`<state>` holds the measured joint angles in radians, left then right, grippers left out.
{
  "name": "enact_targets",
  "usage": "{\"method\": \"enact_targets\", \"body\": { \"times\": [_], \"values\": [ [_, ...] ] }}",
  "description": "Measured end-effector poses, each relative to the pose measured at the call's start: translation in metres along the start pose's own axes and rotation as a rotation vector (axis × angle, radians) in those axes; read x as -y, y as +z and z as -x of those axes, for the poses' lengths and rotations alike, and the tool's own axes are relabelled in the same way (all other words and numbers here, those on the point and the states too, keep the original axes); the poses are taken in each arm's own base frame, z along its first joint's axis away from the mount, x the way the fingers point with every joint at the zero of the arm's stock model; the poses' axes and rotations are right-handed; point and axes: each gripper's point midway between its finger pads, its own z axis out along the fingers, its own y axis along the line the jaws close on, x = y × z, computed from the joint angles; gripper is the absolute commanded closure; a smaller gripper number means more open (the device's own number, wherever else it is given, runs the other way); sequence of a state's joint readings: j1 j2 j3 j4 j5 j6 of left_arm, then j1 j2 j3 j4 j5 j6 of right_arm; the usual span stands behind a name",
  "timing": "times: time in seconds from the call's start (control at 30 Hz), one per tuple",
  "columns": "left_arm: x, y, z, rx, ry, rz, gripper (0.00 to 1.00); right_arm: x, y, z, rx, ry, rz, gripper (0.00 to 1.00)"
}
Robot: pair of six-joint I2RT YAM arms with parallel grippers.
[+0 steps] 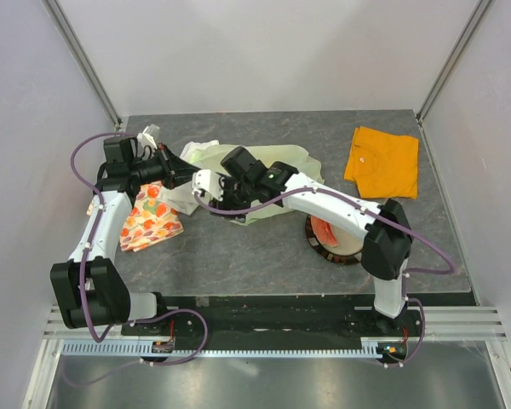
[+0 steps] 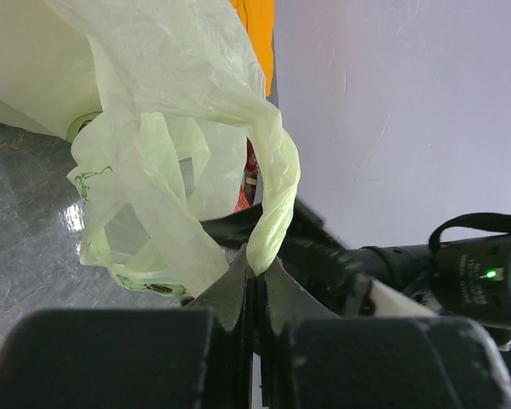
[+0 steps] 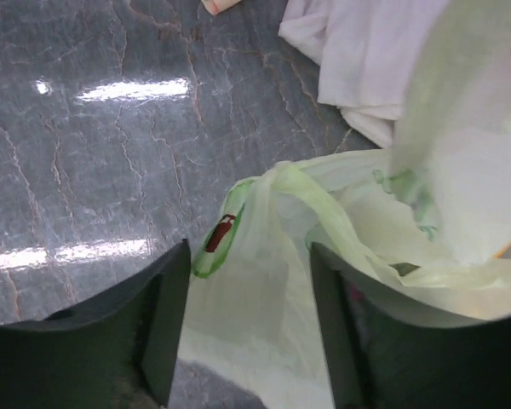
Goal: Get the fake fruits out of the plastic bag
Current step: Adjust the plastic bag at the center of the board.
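Note:
The pale green plastic bag (image 1: 283, 164) lies crumpled at the back middle of the table. My left gripper (image 1: 180, 170) is shut on one of its handle loops (image 2: 272, 213) and holds it up, as the left wrist view shows (image 2: 257, 266). My right gripper (image 1: 215, 194) is open over the bag's near-left part. In the right wrist view (image 3: 249, 256) bag film (image 3: 264, 290) lies between its fingers (image 3: 166, 324), not pinched. A red fruit piece (image 1: 325, 231) lies on a round plate (image 1: 345, 252) under the right arm. Any fruits in the bag are hidden.
A white cloth (image 1: 180, 201) lies beside the bag on the left, also in the right wrist view (image 3: 366, 60). A fruit-printed cloth (image 1: 150, 224) lies at front left. An orange cloth (image 1: 381, 160) lies at back right. The two grippers are close together.

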<state>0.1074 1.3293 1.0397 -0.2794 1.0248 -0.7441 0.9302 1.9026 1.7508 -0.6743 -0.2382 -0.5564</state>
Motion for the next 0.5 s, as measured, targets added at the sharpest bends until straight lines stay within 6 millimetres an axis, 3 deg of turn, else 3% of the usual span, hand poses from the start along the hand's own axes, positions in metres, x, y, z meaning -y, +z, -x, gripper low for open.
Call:
{"method": "enact_targets", "body": {
  "times": [0.1, 0.13, 0.2, 0.23, 0.27, 0.4, 0.5],
  "values": [
    [0.0, 0.0, 0.0, 0.001, 0.002, -0.001, 0.98, -0.003, 0.019, -0.015, -0.067, 0.001, 0.005, 0.42],
    [0.0, 0.0, 0.0, 0.001, 0.003, -0.001, 0.99, -0.004, 0.022, -0.02, -0.087, 0.004, 0.006, 0.57],
    [0.0, 0.0, 0.001, 0.001, 0.002, -0.002, 0.98, -0.004, 0.022, -0.033, -0.137, 0.013, 0.007, 0.74],
    [-0.001, 0.0, 0.001, 0.0, 0.001, -0.002, 0.98, -0.001, 0.02, -0.038, -0.155, 0.013, 0.001, 0.9],
    [-0.002, 0.001, 0.001, -0.001, -0.002, -0.001, 0.98, 0.002, 0.016, -0.041, -0.166, 0.027, -0.007, 1.0],
    [-0.005, 0.003, 0.002, -0.006, -0.011, 0.002, 0.98, 0.032, -0.006, -0.053, -0.175, 0.154, -0.101, 1.0],
    [-0.006, 0.004, 0.002, -0.007, -0.013, 0.003, 0.98, 0.086, -0.054, -0.072, -0.147, 0.335, -0.272, 1.0]
  ]
}}
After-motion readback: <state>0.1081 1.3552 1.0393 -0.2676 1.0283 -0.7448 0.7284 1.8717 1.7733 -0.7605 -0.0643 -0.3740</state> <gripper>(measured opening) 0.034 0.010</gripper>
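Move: The near loose edge of the plastic bag hangs right below the right hand's open fingers, about 1 cm ahead and 4 cm down. From that hand the white cloth lies some 8 cm ahead and 11 cm left. The watermelon slice is about 22 cm right and 4 cm back, both roughly 10 cm lower. For the left hand, already gripping the bag's left end, that near edge is some 10 cm back, 8 cm right and 12 cm below. The right fingers pinch the bag's near edge, closing from well open to shut as the hand dips about 4 cm. Keeping hold, the hand quickly draws the edge some 12 cm forward and to the right, rising again and turning roughly 25 degrees clockwise. The left hand stays nearly in place with its grip on the bag's left end. ##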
